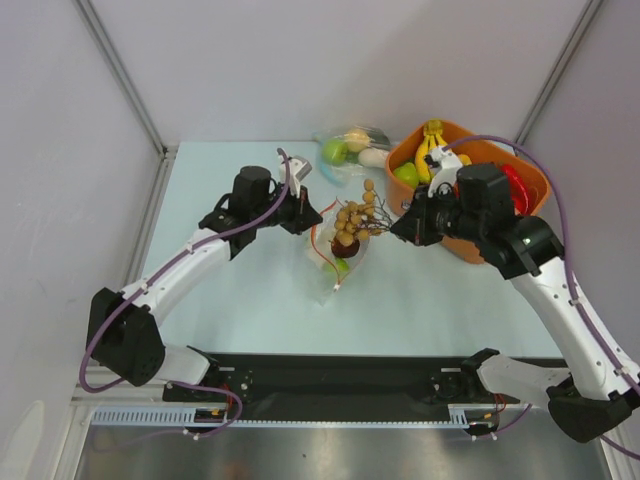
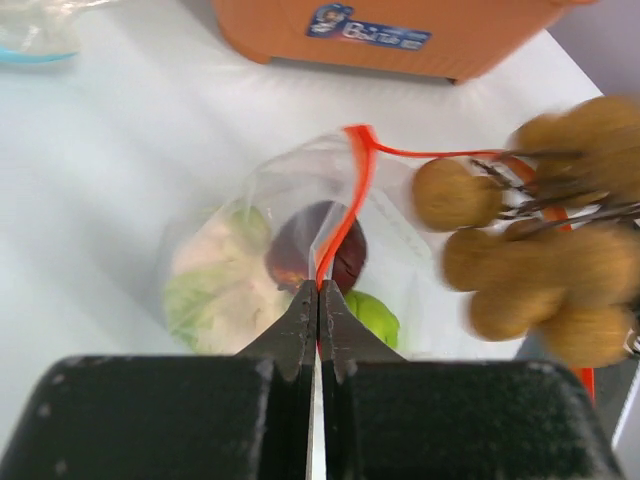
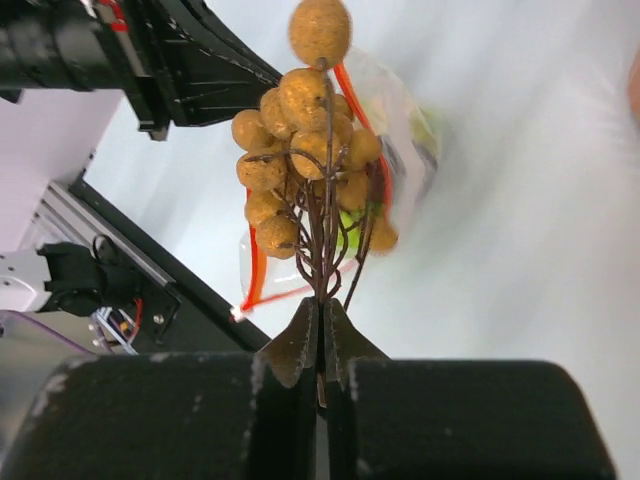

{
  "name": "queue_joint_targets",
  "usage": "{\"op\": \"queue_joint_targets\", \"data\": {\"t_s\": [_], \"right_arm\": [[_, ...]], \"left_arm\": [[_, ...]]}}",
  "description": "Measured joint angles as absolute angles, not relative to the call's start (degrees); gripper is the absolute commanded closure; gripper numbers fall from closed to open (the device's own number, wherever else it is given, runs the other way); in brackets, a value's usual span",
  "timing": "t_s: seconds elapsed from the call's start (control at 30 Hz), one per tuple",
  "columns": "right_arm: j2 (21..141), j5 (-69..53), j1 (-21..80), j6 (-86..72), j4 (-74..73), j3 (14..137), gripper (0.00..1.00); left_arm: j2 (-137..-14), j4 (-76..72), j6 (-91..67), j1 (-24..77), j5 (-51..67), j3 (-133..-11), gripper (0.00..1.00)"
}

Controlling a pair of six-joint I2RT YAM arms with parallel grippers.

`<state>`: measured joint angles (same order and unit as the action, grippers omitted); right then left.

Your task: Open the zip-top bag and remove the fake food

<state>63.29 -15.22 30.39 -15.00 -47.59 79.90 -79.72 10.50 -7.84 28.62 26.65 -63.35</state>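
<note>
The zip-top bag (image 1: pixel 328 268) lies mid-table, its orange-red zip strip (image 2: pixel 347 208) lifted. My left gripper (image 2: pixel 319 290) is shut on the bag's mouth edge at that strip. Inside the bag I see a white-and-green cauliflower (image 2: pixel 213 278), a dark maroon plum (image 2: pixel 296 245) and a green piece (image 2: pixel 374 314). My right gripper (image 3: pixel 321 300) is shut on the dark stem of a bunch of brownish round fruits (image 3: pixel 300 125). That bunch (image 1: pixel 355 217) hangs just above the bag's mouth, between the left gripper (image 1: pixel 312 222) and the right gripper (image 1: pixel 398 232).
An orange basket (image 1: pixel 462 130) with a yellow banana bunch (image 1: pixel 432 146), a green fruit and a red piece stands at the back right, close behind the right wrist. Another clear bag (image 1: pixel 352 148) with a green apple lies at the back. White walls enclose the table.
</note>
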Motion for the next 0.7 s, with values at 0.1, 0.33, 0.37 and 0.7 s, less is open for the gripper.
{"op": "queue_joint_targets", "data": {"t_s": [0.1, 0.33, 0.37, 0.7], "right_arm": [[61.78, -16.27, 27.81, -14.83, -48.93, 82.54, 1.0], [59.96, -16.84, 20.43, -12.01, -50.09, 88.95, 1.0], [60.14, -17.23, 19.16, -11.64, -50.02, 89.43, 1.0], [67.33, -18.9, 4.16, -5.61, -43.62, 89.89, 1.0]], "left_arm": [[-79.72, 10.48, -8.49, 27.16, 25.91, -63.35, 1.0], [-79.72, 10.48, -8.97, 26.28, 25.65, -63.35, 1.0], [-79.72, 10.48, -8.97, 26.28, 25.65, -63.35, 1.0], [-79.7, 10.48, -8.95, 26.28, 25.69, -63.35, 1.0]]}}
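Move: The right hand already has the brown fruit bunch by its stems, the balls hanging over the open bag. The orange tub is its goal, centred about 11 cm ahead, 15 cm to the right and some 14 cm lower. From this hand the open bag's middle is about 11 cm left, 1 cm ahead and 16 cm below; the closed bag lies roughly 22 cm ahead, 6 cm left and 20 cm below. From the left hand the tub sits some 30 cm right, 6 cm ahead and 5 cm lower. Keeping its pinch on the stems, the right hand carries the brown bunch away from the open bag, first up and to the right, then right and forward over the orange tub, sinking slightly at the end, about 12 cm right, 9 cm forward and 6 cm up in all, while the wrist swings some 20 degrees clockwise and tips the fingers up a little. The left hand keeps the open bag's red rim pinched, easing about 2 cm left and forward early on and then holding still. ##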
